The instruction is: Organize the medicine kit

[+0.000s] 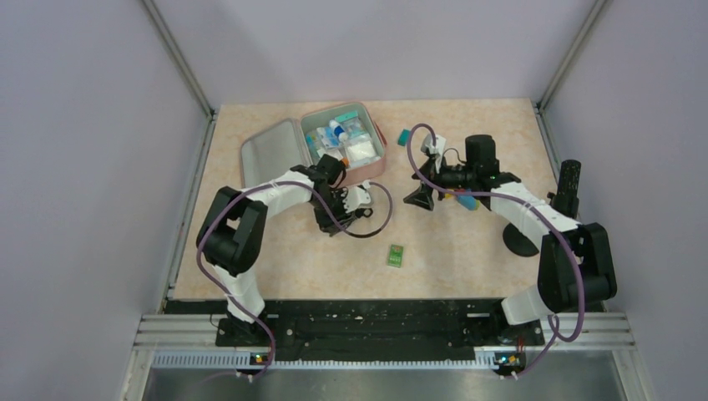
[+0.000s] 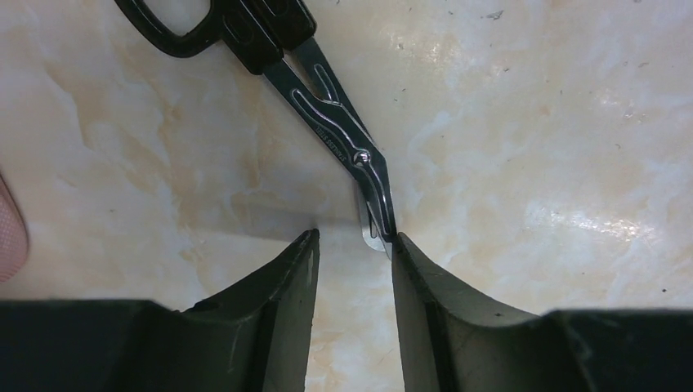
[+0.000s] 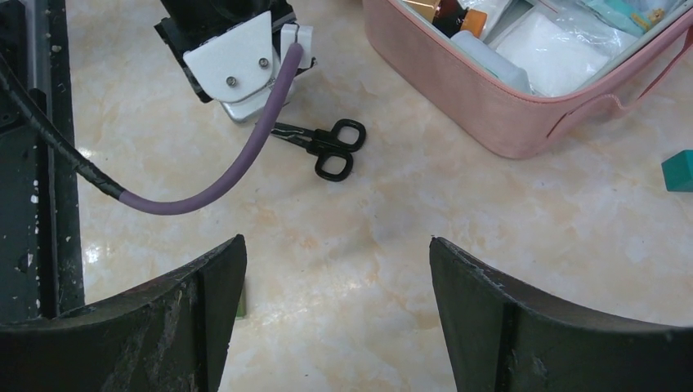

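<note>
The medicine kit (image 1: 271, 150) lies open at the back of the table, a pink zip case whose tray (image 3: 523, 106) holds bottles and white packets. Black-handled scissors (image 2: 327, 122) lie flat on the table just in front of it. My left gripper (image 2: 354, 241) is open and low over the blade end; the blade tip touches the inner edge of its right fingertip (image 2: 409, 253), and bare table shows between the fingers. In the right wrist view the scissors (image 3: 327, 147) lie beneath the left gripper. My right gripper (image 3: 337, 245) hangs wide open and empty, to the right of the scissors.
A small green packet (image 1: 395, 255) lies near the front middle of the table. A teal block (image 1: 403, 135) sits to the right of the kit, also seen as the teal block (image 3: 678, 171) in the right wrist view. The left arm's purple cable (image 3: 204, 192) loops over the table.
</note>
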Robot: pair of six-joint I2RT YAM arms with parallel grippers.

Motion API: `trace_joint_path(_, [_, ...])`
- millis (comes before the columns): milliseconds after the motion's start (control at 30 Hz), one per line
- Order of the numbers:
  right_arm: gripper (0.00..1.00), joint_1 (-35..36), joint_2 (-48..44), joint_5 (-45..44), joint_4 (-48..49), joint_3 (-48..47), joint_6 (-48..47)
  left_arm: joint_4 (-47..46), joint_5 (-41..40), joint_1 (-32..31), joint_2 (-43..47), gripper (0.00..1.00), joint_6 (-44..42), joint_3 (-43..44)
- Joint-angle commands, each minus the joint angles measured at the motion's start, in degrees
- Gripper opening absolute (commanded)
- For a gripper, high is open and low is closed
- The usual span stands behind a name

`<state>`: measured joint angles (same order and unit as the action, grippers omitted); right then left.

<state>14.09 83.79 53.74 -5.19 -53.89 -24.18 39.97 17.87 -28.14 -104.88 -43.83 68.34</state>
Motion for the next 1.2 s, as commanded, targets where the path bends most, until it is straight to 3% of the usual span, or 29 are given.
trace_joint_path(0, [0.81, -0.6, -0.2, 0.5, 2.1, 0.3, 0.2, -3.1, -6.2, -1.9, 1.7, 0.43, 0.8, -3.9])
trace_joint_path(300, [0.81, -0.8, -0.5, 0.4, 2.6, 1.6, 0.2, -7.7, -10.3, -4.9, 4.4, 0.38, 0.2, -10.3])
trace_joint_path(500, [0.81, -0.6, 2.1, 1.8, 4.6, 0.9, 1.2, -7.3, -8.9, -4.9, 4.1, 0.24, -1.8, -12.5])
trace_joint_path(667, [0.81, 0.0, 7.1, 1.8, 11.9, 0.2, 10.0, -8.4, -8.4, -4.8, 3.9, 0.08, -2.9, -13.6])
trace_joint_path(800, [0.81, 1.9, 10.2, 0.3, 16.4, 1.0, 14.9, -10.1, -8.6, -4.8, 3.9, 0.0, -4.2, -14.7])
trace_joint_path(1167, [0.82, 6.7, 16.1, -3.9, 20.4, 3.3, 25.5, -18.6, -9.0, -4.2, 6.9, 0.0, -7.3, -19.4])
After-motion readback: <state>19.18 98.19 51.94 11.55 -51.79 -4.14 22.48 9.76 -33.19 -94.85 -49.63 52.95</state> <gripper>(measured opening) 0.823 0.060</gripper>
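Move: The scissors lie on the table with their blade tips already between the left hand's half-open fingers; their middle is about 6 cm to its right, 3 cm ahead and 1 cm below. The open kit's middle is some 25 cm ahead and 4 cm right of that hand, the green box about 8 cm back and 20 cm right. From the right hand, the scissors' middle lies level ahead-wise, roughly 20 cm left and 16 cm below. The left hand stays low over the table, easing back about 1 cm and most of the way forward again, while its fingers close from half open to pinch the scissors' blade tips and its wrist swings the fingertips forward by some 15 degrees. The right hand, almost still at first, then sinks about 6 cm and goes some 4 cm left towards the scissors' handles, fingers kept wide open, rolling nearly 20 degrees so that its top tips forward. ##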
